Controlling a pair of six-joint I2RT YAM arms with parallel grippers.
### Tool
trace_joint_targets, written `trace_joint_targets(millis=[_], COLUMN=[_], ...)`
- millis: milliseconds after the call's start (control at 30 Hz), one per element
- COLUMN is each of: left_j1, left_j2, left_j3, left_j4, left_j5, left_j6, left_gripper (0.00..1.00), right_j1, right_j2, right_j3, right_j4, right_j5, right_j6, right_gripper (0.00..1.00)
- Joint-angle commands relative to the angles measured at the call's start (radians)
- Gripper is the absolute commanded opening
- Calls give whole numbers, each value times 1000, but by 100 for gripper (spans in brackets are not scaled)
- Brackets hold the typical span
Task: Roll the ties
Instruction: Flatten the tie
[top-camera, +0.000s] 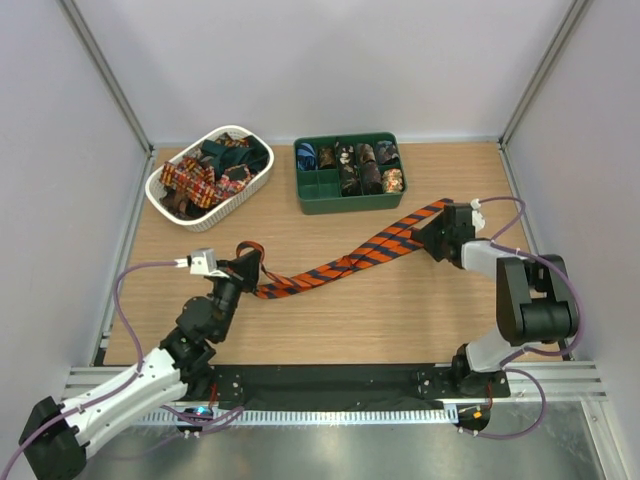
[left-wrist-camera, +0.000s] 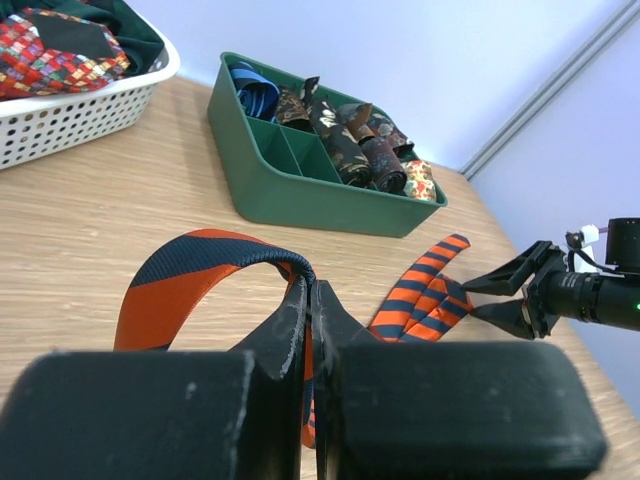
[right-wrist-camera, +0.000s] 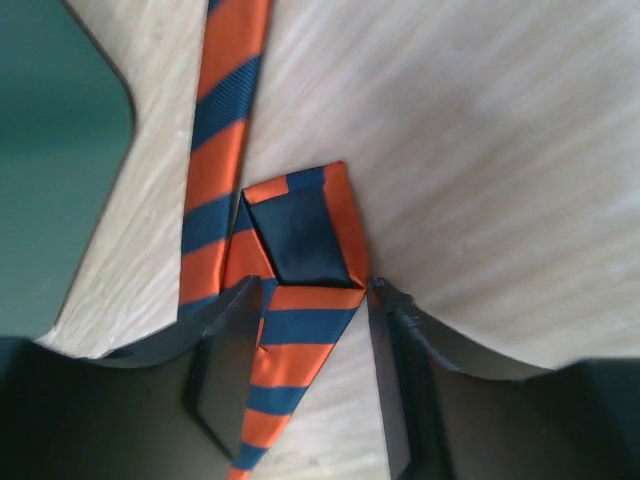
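An orange-and-dark-blue striped tie (top-camera: 340, 268) stretches across the table between my two grippers. My left gripper (top-camera: 255, 272) is shut on its doubled middle, which curls up in a loop (left-wrist-camera: 190, 265) over the pinched jaws of that gripper (left-wrist-camera: 311, 285). My right gripper (top-camera: 432, 228) is at the wide end (left-wrist-camera: 425, 295). In the right wrist view its jaws (right-wrist-camera: 312, 287) stand apart on either side of the folded pointed end (right-wrist-camera: 310, 235), with the right fingertip touching a corner of the fold. From the left wrist view that gripper (left-wrist-camera: 480, 298) shows open.
A white slotted basket (top-camera: 165, 180) at the back left holds several loose ties (top-camera: 205, 175). A green compartment tray (top-camera: 345, 203) at the back middle holds several rolled ties (top-camera: 360, 165); its wall (right-wrist-camera: 50, 150) is close to my right gripper. Enclosure walls ring the table.
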Motion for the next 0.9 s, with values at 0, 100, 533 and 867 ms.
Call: trace_joint_targets(millis=[0,100,533,867], left_j1=[-2,-2,-2,-2], left_j2=[-32,-63,-219,-331], left_j3=[-7,-10,-25,-53], left_j4=[-11,-25,-203,-352], left_j5=[-60,-75,-195,-333], left_j6=[-7,-7,-33,-148], left_gripper=[0,1,0,0], right_j1=[11,14,14,-99], right_j2=[70,118,233,286], right_j3=[28,37,221,338], right_j4=[28,60,-53,-141], right_j5=[6,-4,88,162], right_j6=[18,28,-129,-152], right_gripper=[50,37,1,1])
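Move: The tie end that my right fingers straddle lies about 2 cm ahead of that hand and 2 cm below; its loose tail tip is some 12 cm ahead and 6 cm right, equally low. The green box's middle is roughly 19 cm ahead and 22 cm left, 2 cm above. From my left hand, already pinching the tie's left part, that tie end lies about 50 cm right, 15 cm ahead and 20 cm below. My right hand slides forward and slightly down, closing its half-open fingers until they pinch the corner of the tie end, carries it on forward to some 6 cm in all, then swings about 4.5 cm right, its left side tipping down about 10 degrees. Meanwhile my left hand keeps its grip and draws the tie about 5 cm left, latterly sinking a little and turning counter-clockwise, away from the right hand. ##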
